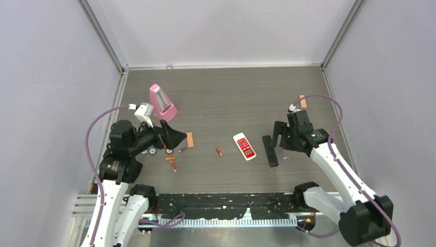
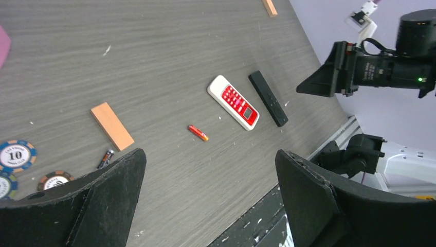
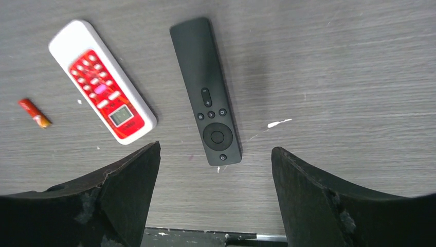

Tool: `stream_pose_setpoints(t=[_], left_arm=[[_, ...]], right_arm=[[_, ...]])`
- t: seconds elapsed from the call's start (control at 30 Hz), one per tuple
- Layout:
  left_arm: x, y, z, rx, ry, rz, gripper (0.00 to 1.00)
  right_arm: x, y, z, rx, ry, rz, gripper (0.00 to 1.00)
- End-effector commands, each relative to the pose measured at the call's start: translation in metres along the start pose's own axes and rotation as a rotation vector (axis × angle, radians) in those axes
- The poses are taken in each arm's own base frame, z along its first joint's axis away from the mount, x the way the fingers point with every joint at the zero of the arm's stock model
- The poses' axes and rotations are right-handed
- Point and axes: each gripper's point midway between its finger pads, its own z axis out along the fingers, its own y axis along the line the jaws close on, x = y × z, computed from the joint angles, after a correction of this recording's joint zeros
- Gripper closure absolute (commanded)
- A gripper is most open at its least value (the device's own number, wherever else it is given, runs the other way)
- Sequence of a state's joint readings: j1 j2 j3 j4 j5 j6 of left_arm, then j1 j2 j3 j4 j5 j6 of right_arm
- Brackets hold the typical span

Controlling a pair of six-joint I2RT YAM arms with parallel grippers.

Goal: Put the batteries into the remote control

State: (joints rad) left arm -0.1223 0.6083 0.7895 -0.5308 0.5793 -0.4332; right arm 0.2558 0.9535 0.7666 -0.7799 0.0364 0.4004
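Observation:
Two remotes lie face up mid-table: a white one with a red button panel (image 1: 244, 146) (image 2: 234, 102) (image 3: 101, 95) and a slim black one (image 1: 271, 156) (image 2: 268, 98) (image 3: 205, 90). One orange-red battery (image 1: 219, 152) (image 2: 198, 133) (image 3: 35, 112) lies left of the white remote. Two more orange batteries (image 1: 171, 161) and a dark battery (image 2: 106, 158) lie near my left gripper (image 1: 179, 138) (image 2: 210, 153), which is open and empty. My right gripper (image 1: 275, 139) (image 3: 216, 148) hangs open over the black remote's button end, touching nothing.
A pink metronome (image 1: 163, 101) stands at the back left. A tan wooden block (image 1: 190, 139) (image 2: 112, 126) lies by the left gripper, another (image 1: 303, 101) at the far right. Poker chips (image 2: 16, 155) sit under the left arm. A black strip (image 1: 226, 200) lines the near table edge.

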Motion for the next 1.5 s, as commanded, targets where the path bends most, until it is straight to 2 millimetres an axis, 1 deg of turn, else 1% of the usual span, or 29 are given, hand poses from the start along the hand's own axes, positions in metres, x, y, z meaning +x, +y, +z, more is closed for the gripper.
stream_pose_setpoints(t=[0.0,0.1,0.13,0.17,0.2,0.23,0.27,0.3,0.33,0.37,0.4,0.43,0.47,0.5,0.53,0.57,0.6,0.63,0.67,0.7,0.73,0.87,1.0,1.13,1.2,1.27,1.33,1.4,1.47], left_arm=[[-0.005,-0.009,0.001,0.056,-0.040,-0.013,0.02],[-0.008,-0.002,0.000,0.011,-0.067,-0.009,0.01],[-0.008,-0.002,-0.001,0.007,-0.067,-0.005,0.01],[-0.008,-0.001,-0.001,0.003,-0.065,-0.004,0.01],[-0.007,0.001,0.000,-0.003,-0.064,-0.003,0.01],[-0.006,0.001,0.000,-0.006,-0.059,-0.005,0.01],[-0.006,0.002,0.000,-0.008,-0.059,-0.004,0.01],[-0.005,0.003,0.000,-0.011,-0.059,-0.009,0.01],[-0.007,0.003,0.000,-0.016,-0.063,-0.011,0.02],[-0.007,0.003,0.000,-0.019,-0.059,-0.014,0.02],[-0.007,0.003,0.000,-0.020,-0.054,-0.014,0.02],[-0.006,0.004,0.000,-0.025,-0.046,-0.019,0.02],[-0.006,0.005,0.000,-0.034,-0.042,-0.022,0.03],[-0.007,0.006,0.000,-0.041,-0.043,-0.023,0.03],[-0.008,0.008,0.000,-0.053,-0.048,-0.024,0.03],[-0.008,0.010,-0.001,-0.064,-0.052,-0.025,0.03],[-0.008,0.012,-0.001,-0.076,-0.059,-0.024,0.02],[-0.009,0.013,-0.002,-0.086,-0.065,-0.023,0.02],[-0.010,0.014,-0.002,-0.093,-0.069,-0.022,0.02],[-0.011,0.015,-0.002,-0.098,-0.074,-0.021,0.02],[-0.011,0.015,-0.003,-0.096,-0.075,-0.016,0.01],[-0.009,0.011,-0.002,-0.075,-0.051,-0.010,0.00],[-0.006,0.013,-0.003,-0.085,-0.034,-0.008,0.00],[-0.006,0.013,-0.004,-0.092,-0.027,-0.010,0.00],[-0.007,0.011,-0.004,-0.089,-0.020,-0.012,0.00],[-0.006,0.010,-0.004,-0.085,-0.010,-0.017,0.00],[-0.004,0.009,-0.003,-0.075,-0.001,-0.016,0.00],[-0.003,0.008,-0.004,-0.067,0.002,-0.016,0.00],[-0.002,0.006,-0.005,-0.057,0.002,-0.014,0.00]], right_arm=[[0.003,0.004,0.017,0.050,0.022,-0.012,0.17],[0.008,0.008,0.030,0.069,0.055,-0.035,0.19],[0.010,0.015,0.031,0.053,0.056,-0.063,0.19],[0.007,0.022,0.033,0.038,0.044,-0.078,0.19],[0.009,0.034,0.032,0.010,0.043,-0.123,0.19],[0.008,0.050,0.031,-0.026,0.029,-0.170,0.19],[0.007,0.057,0.031,-0.041,0.021,-0.189,0.19],[0.005,0.073,0.030,-0.075,0.013,-0.229,0.19],[0.006,0.081,0.029,-0.093,0.015,-0.248,0.19],[0.006,0.094,0.031,-0.118,0.018,-0.283,0.19],[0.009,0.100,0.036,-0.121,0.034,-0.304,0.19],[0.009,0.109,0.036,-0.137,0.033,-0.334,0.19],[0.013,0.112,0.043,-0.128,0.052,-0.357,0.19],[0.013,0.119,0.043,-0.138,0.052,-0.387,0.18],[0.017,0.120,0.052,-0.123,0.076,-0.408,0.18],[0.017,0.126,0.053,-0.130,0.080,-0.440,0.18],[0.023,0.125,0.061,-0.113,0.110,-0.461,0.18],[0.024,0.129,0.063,-0.117,0.114,-0.492,0.18],[0.029,0.128,0.070,-0.102,0.141,-0.513,0.17],[0.029,0.131,0.072,-0.103,0.143,-0.535,0.17],[0.034,0.129,0.079,-0.088,0.164,-0.548,0.17],[0.041,0.126,0.093,-0.059,0.207,-0.585,0.16],[0.047,0.123,0.102,-0.041,0.234,-0.602,0.17],[0.054,0.121,0.108,-0.033,0.260,-0.600,0.20],[0.056,0.121,0.109,-0.037,0.266,-0.593,0.25],[0.058,0.124,0.110,-0.052,0.272,-0.588,0.35],[0.059,0.126,0.110,-0.064,0.274,-0.587,0.48],[0.058,0.130,0.108,-0.081,0.269,-0.582,0.53],[0.056,0.138,0.103,-0.124,0.260,-0.565,0.56]])
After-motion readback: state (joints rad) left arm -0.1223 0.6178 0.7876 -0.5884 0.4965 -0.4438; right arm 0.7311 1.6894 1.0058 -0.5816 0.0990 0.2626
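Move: The white-and-red remote lies about 15 cm to the right hand's left, 4 cm ahead and 10 cm lower, on the table. The black remote is in between, its middle about 3 cm left and 3 cm ahead of the hand; a loose red battery lies some 12 cm left of the white remote and 3 cm nearer the base. From the left hand, the white remote is roughly 28 cm right, 4 cm ahead and 24 cm below. The right fingers end up pinching the white-and-red remote by its long sides, near the display end. To get there the hand sinks a little, sweeps left about 14 cm over the black remote while turning some 30 degrees counter-clockwise, then drops the rest of a 10 cm descent, tipping steeper, and only at the bottom closes partway onto the remote. ##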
